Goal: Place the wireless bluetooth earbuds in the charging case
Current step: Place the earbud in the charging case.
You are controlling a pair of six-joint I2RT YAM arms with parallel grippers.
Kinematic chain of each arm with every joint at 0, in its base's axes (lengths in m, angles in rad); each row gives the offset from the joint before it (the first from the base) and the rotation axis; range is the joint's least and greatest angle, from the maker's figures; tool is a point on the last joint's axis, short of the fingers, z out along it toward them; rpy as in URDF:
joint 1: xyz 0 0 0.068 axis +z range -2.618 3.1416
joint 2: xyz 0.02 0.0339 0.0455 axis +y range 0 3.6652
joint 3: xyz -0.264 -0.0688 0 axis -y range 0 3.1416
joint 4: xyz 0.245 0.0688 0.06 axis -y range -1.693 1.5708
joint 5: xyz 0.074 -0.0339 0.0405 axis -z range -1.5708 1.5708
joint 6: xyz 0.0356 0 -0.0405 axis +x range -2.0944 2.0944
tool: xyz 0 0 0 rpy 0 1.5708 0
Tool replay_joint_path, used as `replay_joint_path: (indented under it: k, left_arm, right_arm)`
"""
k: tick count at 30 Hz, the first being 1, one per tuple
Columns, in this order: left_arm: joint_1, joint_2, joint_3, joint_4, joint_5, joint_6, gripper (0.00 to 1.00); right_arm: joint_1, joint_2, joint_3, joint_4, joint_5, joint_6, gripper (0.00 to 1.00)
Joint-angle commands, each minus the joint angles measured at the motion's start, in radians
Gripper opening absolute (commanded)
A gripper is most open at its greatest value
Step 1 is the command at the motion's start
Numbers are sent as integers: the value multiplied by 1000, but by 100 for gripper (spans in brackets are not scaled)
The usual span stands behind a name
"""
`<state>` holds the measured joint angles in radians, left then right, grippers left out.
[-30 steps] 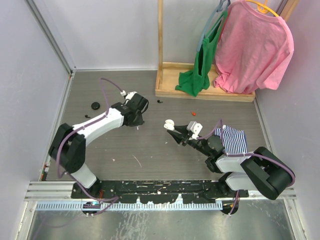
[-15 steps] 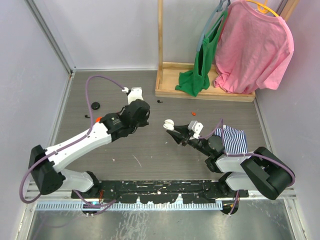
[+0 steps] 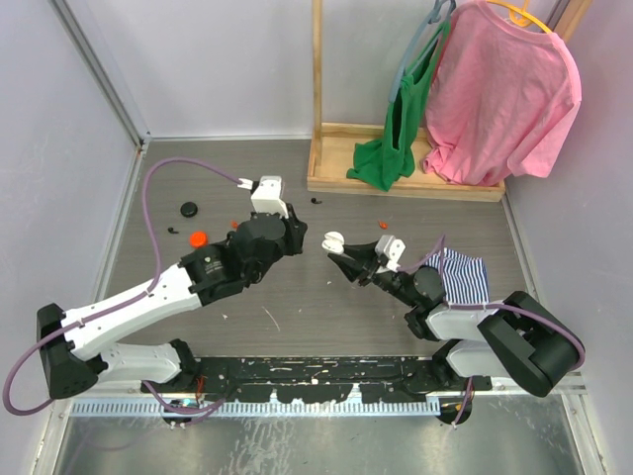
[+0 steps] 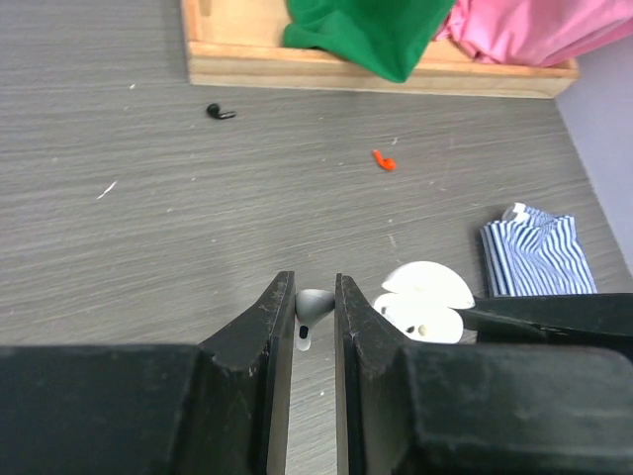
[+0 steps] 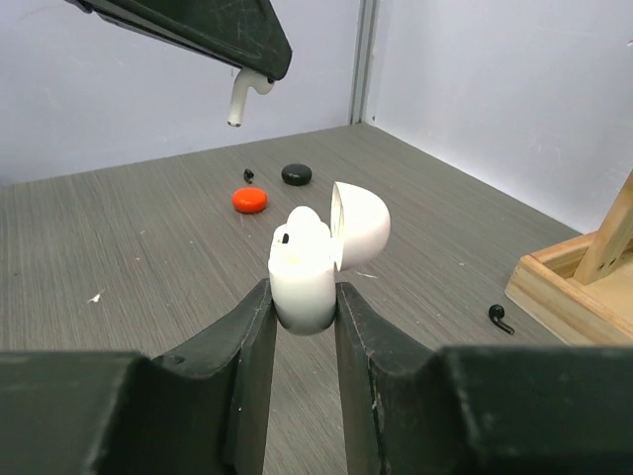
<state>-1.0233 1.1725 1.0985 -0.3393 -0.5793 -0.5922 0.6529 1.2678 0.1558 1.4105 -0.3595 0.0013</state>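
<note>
A white earbud [image 4: 315, 309] is pinched between the fingers of my left gripper [image 4: 316, 289], which is shut on it. In the right wrist view the same earbud [image 5: 247, 94] hangs stem down, above and to the left of the case. My right gripper [image 5: 302, 297] is shut on the white charging case [image 5: 305, 272] and holds it off the table with its lid flipped open. In the top view the left gripper [image 3: 297, 237] sits just left of the case [image 3: 334, 240]. A black earbud [image 4: 220, 112] and a red earbud [image 4: 384, 159] lie on the table.
A red round case [image 3: 198, 238] and a black round case [image 3: 188, 209] lie at the left. A folded striped cloth [image 3: 463, 274] rests by the right arm. At the back stands a wooden rack [image 3: 329, 164] with a green garment [image 3: 396, 129] and a pink shirt [image 3: 504, 89].
My left arm has swung right and stretched out, carrying the white earbud close to the open case. The red round case is now uncovered. The right gripper has barely moved.
</note>
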Motion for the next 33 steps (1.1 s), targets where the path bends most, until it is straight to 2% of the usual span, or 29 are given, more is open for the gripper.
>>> replay_joint_path:
  k: [1,18,33]
  left_arm:
    - [-30,-22,-13,179,-13,49,14]
    - [-111,55,-67,488,94,163,14]
    - [-127,75,-98,540,109,204,15]
  right_arm:
    - [5,-14,34,123,14,35,7]
    - [5,-6,31,185,19,74,7]
    - [5,-30,22,200,28,86,7]
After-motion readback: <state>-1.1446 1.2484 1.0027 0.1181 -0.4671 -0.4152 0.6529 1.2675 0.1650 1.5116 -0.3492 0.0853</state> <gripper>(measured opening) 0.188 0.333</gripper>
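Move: Off to the left hand's right, about 9 cm, lies the open charging case, some 2 cm back and 3 cm lower, held in the right fingers; the left hand already holds the white earbud. On the table roughly 21 cm below the left hand, a black earbud lies about 24 cm ahead and 2 cm right, an orange earbud 18 cm ahead and 17 cm right. From the right hand, the white earbud is about 10 cm left, 3 cm ahead and 4 cm up. Carrying the gripped white earbud about 8 cm to the right, the left hand closes in on the open case, drifting slightly back and first rising a little, then levelling off and slowing. Its wrist turns some 15 degrees clockwise while the fingertips lift. The right hand keeps its hold on the case and raises it about 3 cm towards the earbud, tilting its fingertips up slightly. ##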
